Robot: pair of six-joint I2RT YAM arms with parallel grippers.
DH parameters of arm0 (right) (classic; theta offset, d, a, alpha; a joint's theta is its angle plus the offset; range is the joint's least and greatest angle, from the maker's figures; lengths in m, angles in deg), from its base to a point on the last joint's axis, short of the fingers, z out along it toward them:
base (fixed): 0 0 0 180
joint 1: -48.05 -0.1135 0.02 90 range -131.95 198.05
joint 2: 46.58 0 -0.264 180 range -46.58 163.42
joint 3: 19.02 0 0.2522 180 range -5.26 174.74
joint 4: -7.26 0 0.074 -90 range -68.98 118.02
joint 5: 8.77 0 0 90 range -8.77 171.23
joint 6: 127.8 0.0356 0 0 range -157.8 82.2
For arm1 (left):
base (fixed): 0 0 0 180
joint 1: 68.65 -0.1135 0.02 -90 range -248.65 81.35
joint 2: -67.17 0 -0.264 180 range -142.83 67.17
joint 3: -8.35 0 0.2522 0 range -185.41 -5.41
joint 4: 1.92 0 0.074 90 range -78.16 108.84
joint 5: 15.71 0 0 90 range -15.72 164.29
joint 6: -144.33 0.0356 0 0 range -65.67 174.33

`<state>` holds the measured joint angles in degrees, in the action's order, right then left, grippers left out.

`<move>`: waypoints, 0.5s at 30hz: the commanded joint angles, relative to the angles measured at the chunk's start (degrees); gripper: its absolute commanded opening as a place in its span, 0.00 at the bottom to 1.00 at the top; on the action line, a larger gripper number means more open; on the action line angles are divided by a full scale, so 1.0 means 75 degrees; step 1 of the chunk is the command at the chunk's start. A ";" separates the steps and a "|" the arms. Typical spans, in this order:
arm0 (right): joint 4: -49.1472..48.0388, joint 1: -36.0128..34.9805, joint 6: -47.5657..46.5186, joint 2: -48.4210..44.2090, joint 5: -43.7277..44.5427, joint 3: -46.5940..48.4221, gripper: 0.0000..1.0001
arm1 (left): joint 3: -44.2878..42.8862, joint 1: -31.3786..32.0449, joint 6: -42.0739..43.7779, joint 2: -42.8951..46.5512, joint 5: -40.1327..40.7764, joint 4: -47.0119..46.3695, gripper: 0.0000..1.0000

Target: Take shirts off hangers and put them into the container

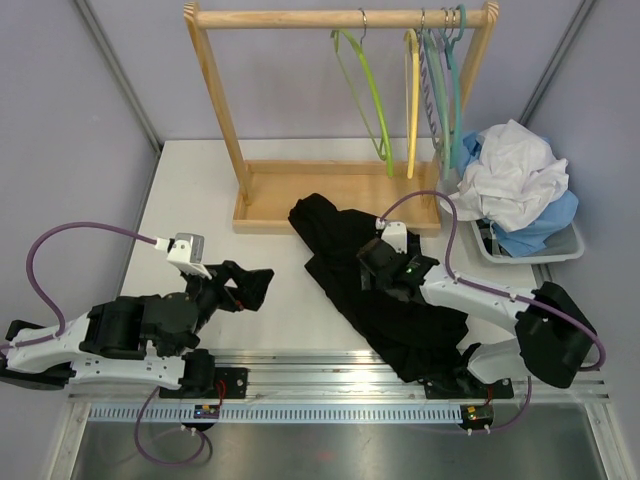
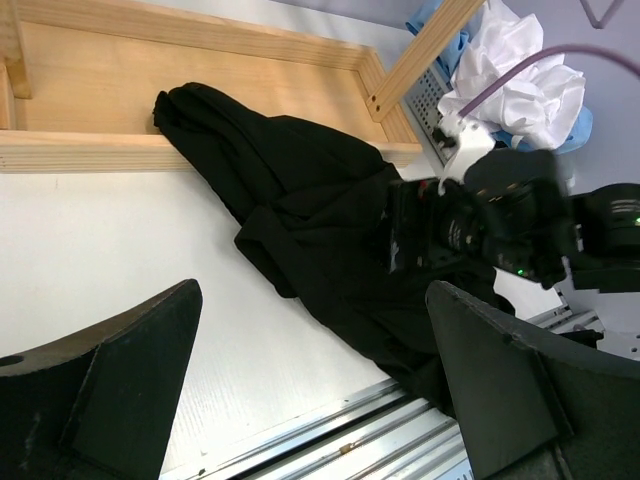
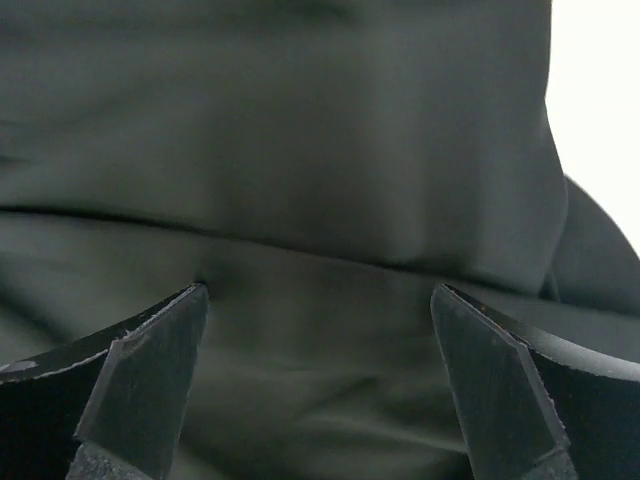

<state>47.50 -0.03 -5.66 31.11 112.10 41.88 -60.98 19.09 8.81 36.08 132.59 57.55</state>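
Note:
The black shirt (image 1: 335,245) lies crumpled on the table, running from the wooden rack's base to the near rail. My right gripper (image 1: 372,262) is down on its middle. In the right wrist view its fingers stand wide apart over dark cloth (image 3: 300,150), so the right gripper (image 3: 320,380) is open. The left gripper (image 1: 245,285) hovers open left of the shirt, with nothing between its fingers; the left wrist view shows the left gripper (image 2: 315,390) facing the black shirt (image 2: 290,190). The white shirt (image 1: 515,170) is piled in the container (image 1: 530,255). Empty hangers, among them lime green (image 1: 365,90), yellow (image 1: 412,100) and teal (image 1: 455,100), hang on the rail.
The wooden rack (image 1: 225,110) stands at the back with its base tray (image 1: 300,190) under the hangers. A light blue garment (image 1: 550,225) lies under the white shirt in the container. A metal rail (image 1: 330,365) runs along the near edge.

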 commanded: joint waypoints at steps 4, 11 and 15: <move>0.0021 0.0304 0.1199 0.0680 0.1238 -0.0121 1.00 | -0.0032 0.0031 -0.0236 0.0114 0.0101 -0.0188 0.99; 0.0161 0.1018 0.1785 0.1193 0.0982 0.0593 1.00 | -0.0091 0.0031 -0.0166 -0.0050 0.0066 -0.0189 0.99; -0.0752 0.1534 0.1516 0.2050 0.0115 0.0699 1.00 | -0.0055 0.0031 -0.0165 0.0032 0.0066 -0.0189 0.99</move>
<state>46.69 9.22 4.53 42.15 115.34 45.66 -60.98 19.09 8.66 36.28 132.54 58.30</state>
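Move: The black shirt lies bunched on the table under the right hand, its middle about 3 cm back, 4 cm to the right and some 6 cm below. From the same hand the middle of the rack's wooden base is about 20 cm ahead and 5 cm to the left, and the container some 17 cm ahead and 33 cm to the right, both low. From the left hand, the shirt is about 8 cm ahead, 25 cm to the right and 28 cm below. With its fingers still wide open and slanting down, the right hand sinks about 4 cm onto the black shirt while sliding right, then swings forward about 5 cm, staying low over the cloth towards the rack's base. As it goes, the wrist turns clockwise nearly 20 degrees, bringing the two open fingertips down on either end of a fold of the shirt, without closing. ##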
